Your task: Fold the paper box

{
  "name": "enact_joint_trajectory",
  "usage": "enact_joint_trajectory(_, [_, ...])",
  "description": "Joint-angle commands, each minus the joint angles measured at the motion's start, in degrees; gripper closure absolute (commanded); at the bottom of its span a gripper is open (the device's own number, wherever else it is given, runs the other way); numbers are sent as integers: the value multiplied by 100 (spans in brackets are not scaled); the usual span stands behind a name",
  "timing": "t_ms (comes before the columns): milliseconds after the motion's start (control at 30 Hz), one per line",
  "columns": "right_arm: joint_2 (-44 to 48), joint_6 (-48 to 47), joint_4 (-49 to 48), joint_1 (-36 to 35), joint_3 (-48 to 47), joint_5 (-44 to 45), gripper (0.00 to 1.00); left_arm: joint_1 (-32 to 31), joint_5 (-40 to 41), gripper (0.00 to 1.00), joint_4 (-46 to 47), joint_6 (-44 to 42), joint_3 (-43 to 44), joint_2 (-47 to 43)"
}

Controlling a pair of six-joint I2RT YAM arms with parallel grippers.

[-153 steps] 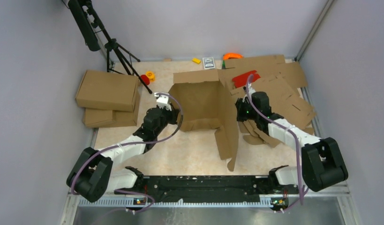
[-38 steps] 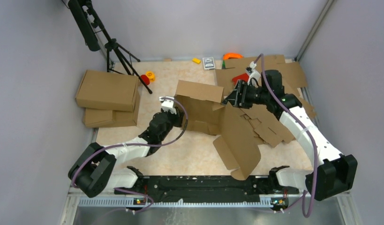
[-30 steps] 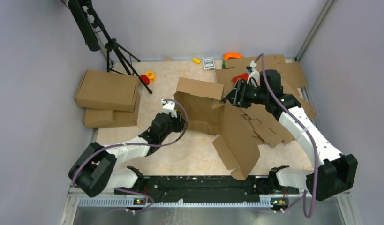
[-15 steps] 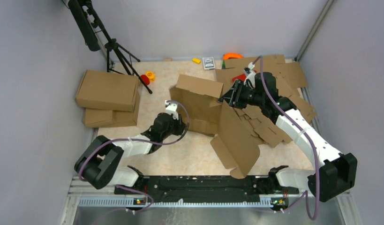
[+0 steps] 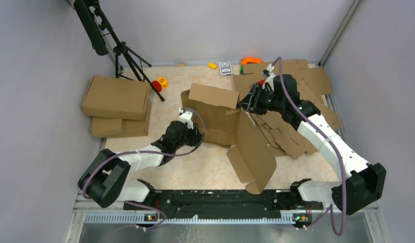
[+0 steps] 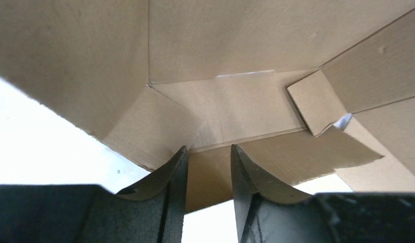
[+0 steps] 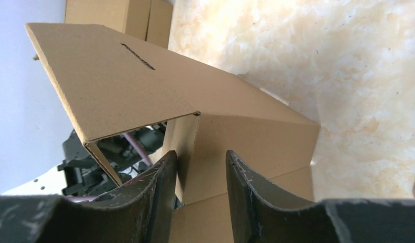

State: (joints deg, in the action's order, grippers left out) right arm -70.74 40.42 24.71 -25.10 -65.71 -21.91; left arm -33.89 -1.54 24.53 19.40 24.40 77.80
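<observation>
The paper box (image 5: 218, 119) is a half-formed brown cardboard shell at the table's middle. One flap (image 5: 214, 96) is folded over its top, and a large lid panel (image 5: 253, 152) leans out toward the near edge. My left gripper (image 5: 193, 132) is at the box's near-left opening. In the left wrist view its jaws (image 6: 208, 157) stand apart, with a low inner flap (image 6: 276, 157) seen face-on beyond them. My right gripper (image 5: 248, 105) is at the far-right corner. It (image 7: 200, 162) is open astride the edge of an upright side wall (image 7: 187, 144), which sits near the left finger.
Two closed cardboard boxes (image 5: 116, 98) are stacked at the left, beside a black tripod (image 5: 126, 55). Flat cut cardboard sheets (image 5: 296, 126) are heaped at the right. Small red (image 5: 157, 85), yellow (image 5: 212, 65) and orange (image 5: 251, 61) items and a card deck (image 5: 225, 67) lie along the back.
The box and its leaning lid panel have shifted a little, and my right gripper has risen. My left gripper has pushed further under the box's near-left side, and both jaws have opened partway.
</observation>
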Motion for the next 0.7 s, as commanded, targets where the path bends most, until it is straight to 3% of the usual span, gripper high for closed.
enact_joint_trajectory(0, [-82, -329, 366, -56, -390, 251, 60, 5, 9, 57, -655, -15, 383, -609])
enact_joint_trajectory(233, [-162, -503, 502, -56, -532, 266, 60, 36, 759, 40, -1982, -295, 503, -1778])
enact_joint_trajectory(333, [-185, -529, 530, -61, -555, 245, 60, 443, 611, 36, -2066, -385, 411, -2145])
enact_joint_trajectory(500, [-219, -570, 569, -56, -648, 202, 60, 1493, -715, 30, -692, -38, -51, -2037])
enact_joint_trajectory(667, [-237, -584, 629, -65, -707, 159, 60, 1909, -1487, 25, 368, -346, -135, -1296])
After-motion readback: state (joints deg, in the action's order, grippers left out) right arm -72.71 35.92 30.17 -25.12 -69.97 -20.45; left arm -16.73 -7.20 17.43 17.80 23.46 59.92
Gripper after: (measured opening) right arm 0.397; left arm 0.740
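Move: The box's left wall, standing up, has its middle some 8 cm ahead of the left hand, 5 cm to its left and a little above; the wall's near bottom corner is only about 4 cm ahead, 3 cm left and slightly below. The low near flap lies about level ahead, 7 cm to the right and 3 cm lower. From the right hand, at the box's upper right corner, the left wall's middle is roughly 20 cm left, 2 cm ahead and 16 cm below. The left hand lifts out from beside the low near flap, rising about 8 cm, then swings some 8 cm left and a little forward round the near edge of the left wall to its outer side, sinking slightly at the end, while its fingers spread from a third to about three quarters open and the hand turns roughly 10 degrees counter-clockwise and tips up a little. The right hand stays at the box's upper right corner with its finger gap unchanged, steadying the box and rolling only about 5 degrees. ##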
